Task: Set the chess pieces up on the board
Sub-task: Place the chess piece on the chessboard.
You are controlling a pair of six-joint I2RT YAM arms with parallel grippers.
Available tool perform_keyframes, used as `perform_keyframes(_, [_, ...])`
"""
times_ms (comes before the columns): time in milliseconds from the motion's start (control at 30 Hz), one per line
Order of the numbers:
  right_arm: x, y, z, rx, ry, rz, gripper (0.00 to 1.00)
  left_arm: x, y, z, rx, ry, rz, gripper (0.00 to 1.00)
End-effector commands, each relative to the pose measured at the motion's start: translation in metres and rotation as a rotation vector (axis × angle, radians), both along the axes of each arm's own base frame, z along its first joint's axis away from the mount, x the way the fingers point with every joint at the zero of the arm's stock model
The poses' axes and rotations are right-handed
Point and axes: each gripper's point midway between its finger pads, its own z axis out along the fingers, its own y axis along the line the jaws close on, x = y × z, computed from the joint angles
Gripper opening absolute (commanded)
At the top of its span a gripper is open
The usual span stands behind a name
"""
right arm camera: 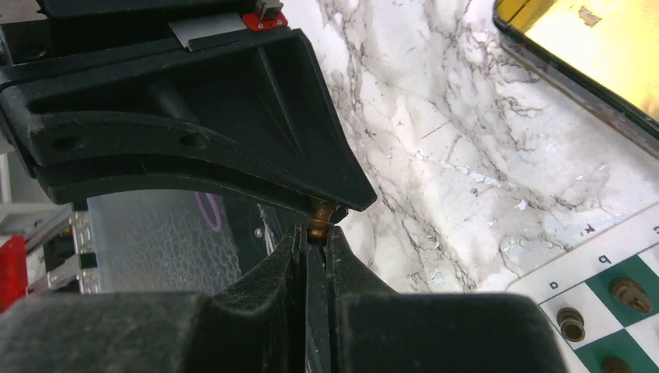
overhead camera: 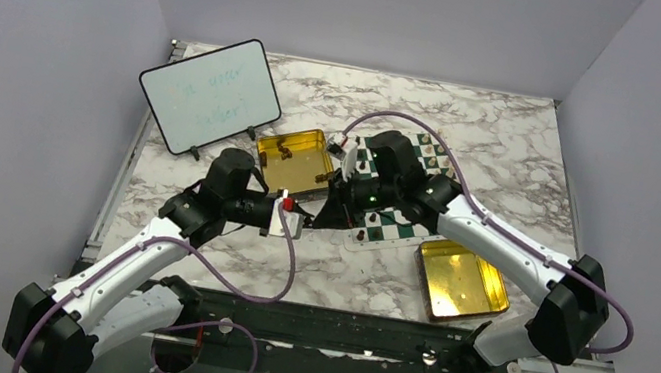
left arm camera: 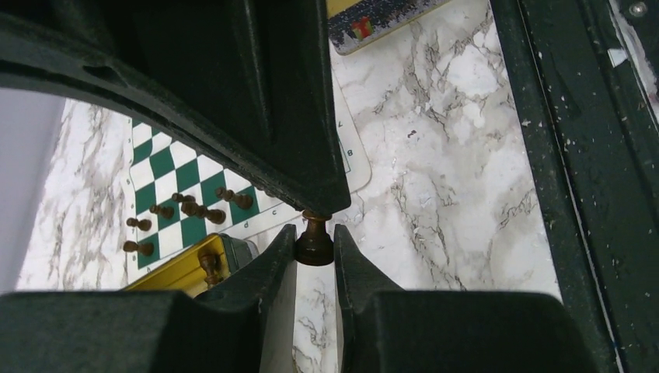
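One dark brown chess piece (left arm camera: pixel 315 247) hangs above the marble between both grippers. My left gripper (left arm camera: pixel 315 237) is shut on its round base. My right gripper (right arm camera: pixel 315 233) is shut on its narrow top (right arm camera: pixel 319 220). In the top view the two grippers meet tip to tip (overhead camera: pixel 317 213) just left of the green and white board (overhead camera: pixel 393 225). Several dark pieces (left arm camera: pixel 198 208) stand on the board's squares (left arm camera: pixel 167 167). More dark pieces (right arm camera: pixel 628 291) show near the board's lettered edge (right arm camera: pixel 602 260).
A gold tin (overhead camera: pixel 293 162) with a dark piece (left arm camera: pixel 210 266) in it lies left of the board. A second gold tin (overhead camera: pixel 461 281) lies at the near right. A white whiteboard (overhead camera: pixel 210 93) stands at the back left. Grey walls close in the table.
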Motion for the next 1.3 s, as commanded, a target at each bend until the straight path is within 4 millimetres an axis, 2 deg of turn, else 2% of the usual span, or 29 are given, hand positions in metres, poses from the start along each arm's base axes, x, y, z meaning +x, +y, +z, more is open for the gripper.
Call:
perform_keyframes(0, [0.025, -0.001, 0.028, 0.051, -0.102, -0.147, 0.01, 0.008, -0.007, 0.031, -0.095, 0.058, 0.074, 0.12])
perform_keyframes(233, [0.041, 0.001, 0.040, 0.175, -0.084, -0.321, 0.01, 0.017, -0.013, 0.038, -0.193, 0.252, 0.197, 0.11])
perform_keyframes(467, [0.058, -0.010, 0.040, 0.150, -0.141, -0.434, 0.01, 0.031, -0.014, 0.047, -0.261, 0.305, 0.292, 0.14])
perform_keyframes(600, [0.059, -0.010, 0.039, 0.155, -0.147, -0.433, 0.01, 0.034, -0.016, 0.043, -0.253, 0.329, 0.298, 0.16])
perform_keyframes(700, [0.059, -0.011, 0.035, 0.146, -0.134, -0.445, 0.01, 0.035, -0.017, 0.040, -0.245, 0.337, 0.298, 0.23])
perform_keyframes(833, [0.062, -0.015, 0.030, 0.116, -0.139, -0.465, 0.01, 0.036, -0.015, 0.034, -0.237, 0.340, 0.316, 0.42])
perform_keyframes(933, [0.068, -0.021, 0.028, 0.083, -0.166, -0.499, 0.01, 0.037, -0.013, 0.029, -0.230, 0.339, 0.330, 0.52])
perform_keyframes(1200, [0.088, -0.046, 0.024, -0.063, -0.248, -0.593, 0.01, 0.033, -0.007, 0.012, -0.190, 0.339, 0.343, 0.62])
perform_keyframes(1267, [0.095, -0.052, 0.020, -0.106, -0.261, -0.609, 0.01, 0.034, -0.005, 0.008, -0.176, 0.333, 0.355, 0.70])
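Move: The chess piece is between both pairs of fingers, right at the left hand's fingertips. From the right hand, the middle of the chessboard's dark-piece end, with its empty squares, lies about 8 cm ahead, 9 cm right and 17 cm down. The corner rook on that end stands roughly 3 cm back, 10 cm right and 15 cm down; the gold tin of dark pieces is some 10 cm ahead, 5 cm left and 17 cm down. Forward and slightly up go both hands together with the chess piece between them, about 4 cm, swinging opposite ways, the left counter-clockwise, the right clockwise. The left then nearly stops, opens wide and lets go, sinking a little; the right keeps its pinch and carries on forward and right, slightly down, towards the chessboard's dark-piece end, by then turned some 30 degrees. ##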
